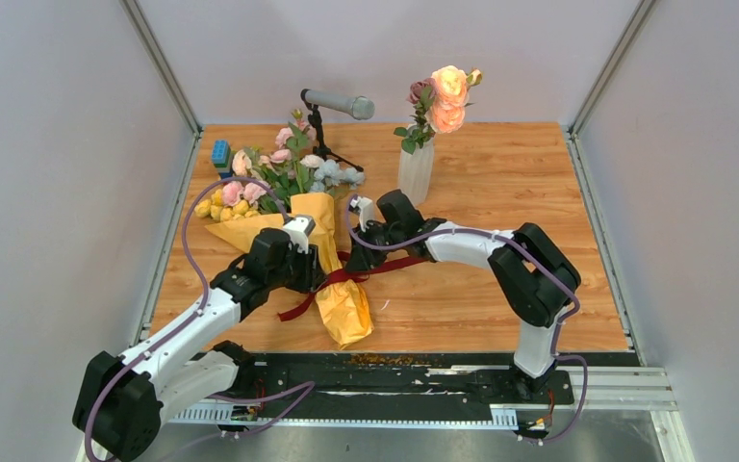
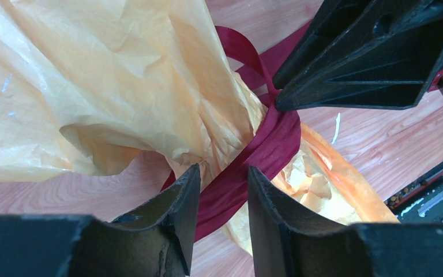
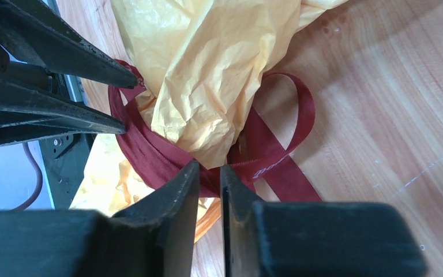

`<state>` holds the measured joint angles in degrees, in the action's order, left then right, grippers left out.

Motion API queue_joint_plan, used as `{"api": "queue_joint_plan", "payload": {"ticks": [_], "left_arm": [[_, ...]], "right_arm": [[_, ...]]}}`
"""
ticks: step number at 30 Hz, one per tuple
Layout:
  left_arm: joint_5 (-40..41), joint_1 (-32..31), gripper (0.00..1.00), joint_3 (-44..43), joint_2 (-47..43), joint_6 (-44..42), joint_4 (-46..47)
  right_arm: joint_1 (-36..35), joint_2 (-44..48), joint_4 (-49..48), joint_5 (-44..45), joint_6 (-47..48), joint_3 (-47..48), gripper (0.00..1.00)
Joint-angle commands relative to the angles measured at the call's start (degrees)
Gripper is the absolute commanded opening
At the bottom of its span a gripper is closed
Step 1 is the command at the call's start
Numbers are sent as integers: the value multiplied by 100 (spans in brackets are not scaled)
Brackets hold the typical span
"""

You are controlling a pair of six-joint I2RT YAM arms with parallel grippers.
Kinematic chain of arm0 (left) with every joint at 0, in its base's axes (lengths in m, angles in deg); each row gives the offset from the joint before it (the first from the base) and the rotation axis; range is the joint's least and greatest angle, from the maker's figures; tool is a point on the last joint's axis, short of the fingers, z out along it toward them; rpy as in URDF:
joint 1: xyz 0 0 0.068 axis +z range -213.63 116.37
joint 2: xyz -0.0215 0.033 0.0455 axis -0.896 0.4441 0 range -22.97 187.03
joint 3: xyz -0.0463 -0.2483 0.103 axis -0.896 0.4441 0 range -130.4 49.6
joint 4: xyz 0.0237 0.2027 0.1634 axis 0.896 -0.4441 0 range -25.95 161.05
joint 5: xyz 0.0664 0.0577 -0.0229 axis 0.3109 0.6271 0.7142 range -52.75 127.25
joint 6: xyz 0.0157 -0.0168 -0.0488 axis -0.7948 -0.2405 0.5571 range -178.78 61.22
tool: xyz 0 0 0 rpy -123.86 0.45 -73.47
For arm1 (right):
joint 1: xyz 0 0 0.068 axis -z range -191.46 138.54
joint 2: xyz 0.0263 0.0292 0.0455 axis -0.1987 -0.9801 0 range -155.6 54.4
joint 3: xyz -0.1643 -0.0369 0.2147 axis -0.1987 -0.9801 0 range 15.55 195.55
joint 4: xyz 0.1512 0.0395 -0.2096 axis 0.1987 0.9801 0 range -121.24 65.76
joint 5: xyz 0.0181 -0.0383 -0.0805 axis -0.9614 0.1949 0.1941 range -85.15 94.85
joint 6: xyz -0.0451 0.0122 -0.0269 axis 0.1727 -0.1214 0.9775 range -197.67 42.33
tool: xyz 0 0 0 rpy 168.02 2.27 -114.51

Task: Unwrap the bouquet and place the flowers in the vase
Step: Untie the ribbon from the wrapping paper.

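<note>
The bouquet (image 1: 332, 289) lies on the table in crinkled orange-yellow paper (image 2: 121, 75), its flowers (image 1: 269, 173) pointing to the far left. A dark red ribbon (image 2: 265, 147) binds its waist, with loops and tails (image 3: 288, 167) trailing right. My left gripper (image 2: 224, 170) is open and straddles the ribbon band from the left. My right gripper (image 3: 209, 167) faces it from the right, jaws a narrow gap apart, tips at the ribbon. The two grippers' tips nearly meet at the knot (image 1: 342, 268). The white ribbed vase (image 1: 416, 171) stands behind with peach roses (image 1: 447, 96) in it.
A black stand with a grey microphone (image 1: 342, 103) stands at the back, just behind the flower heads. A small blue block (image 1: 220, 152) sits at the far left. Bits of debris (image 1: 385, 358) lie along the table's front edge. Grey walls close in both sides.
</note>
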<state>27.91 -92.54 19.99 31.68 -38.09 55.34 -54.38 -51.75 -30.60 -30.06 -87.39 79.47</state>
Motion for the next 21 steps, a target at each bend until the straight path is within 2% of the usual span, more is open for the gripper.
{"api": "queue_joint_plan", "payload": {"ticks": [1,5,8,11,21], "left_arm": [[22,-36,41,28,-35,29,15],[14,-53,29,58,-34,58,30],[11,-62,15,75,-62,85,26],[119,-62,0,106,-192,207,15],[860,-65,0,237,-938,740,-263]], "right_arm": [[29,-73,-179,-220,118,217,17],[29,-11,-185,-202,129,173,1],[29,149,-232,-44,108,58,0],[29,393,-273,551,-4,-178,0],[29,1511,-347,2347,-467,-1337,0]]}}
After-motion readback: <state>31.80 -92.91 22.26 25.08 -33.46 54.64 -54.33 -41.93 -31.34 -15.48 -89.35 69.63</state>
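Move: The ribbon's band already lies between the left hand's open fingertips, about 1 cm to the right and 1 cm below. From that hand the crumpled paper tail is some 5 cm right, 7 back and 4 lower; the ribbon's left end is about 7 cm left, 6 back and 5 lower. The right hand has the ribbon strand at its half-closed tips, about 1 cm below; the ribbon loop stands some 3 cm ahead, 1 left and 2 lower. Both hands pinch the ribbon, one on each side of the paper's neck, the left pausing nearly in place as its fingers shut. The right shuts first, then draws its strand away from the left hand, about 4.5 cm to the right while swinging some 10 degrees clockwise; the left, once closed, lifts and eases left about 1 cm each. ##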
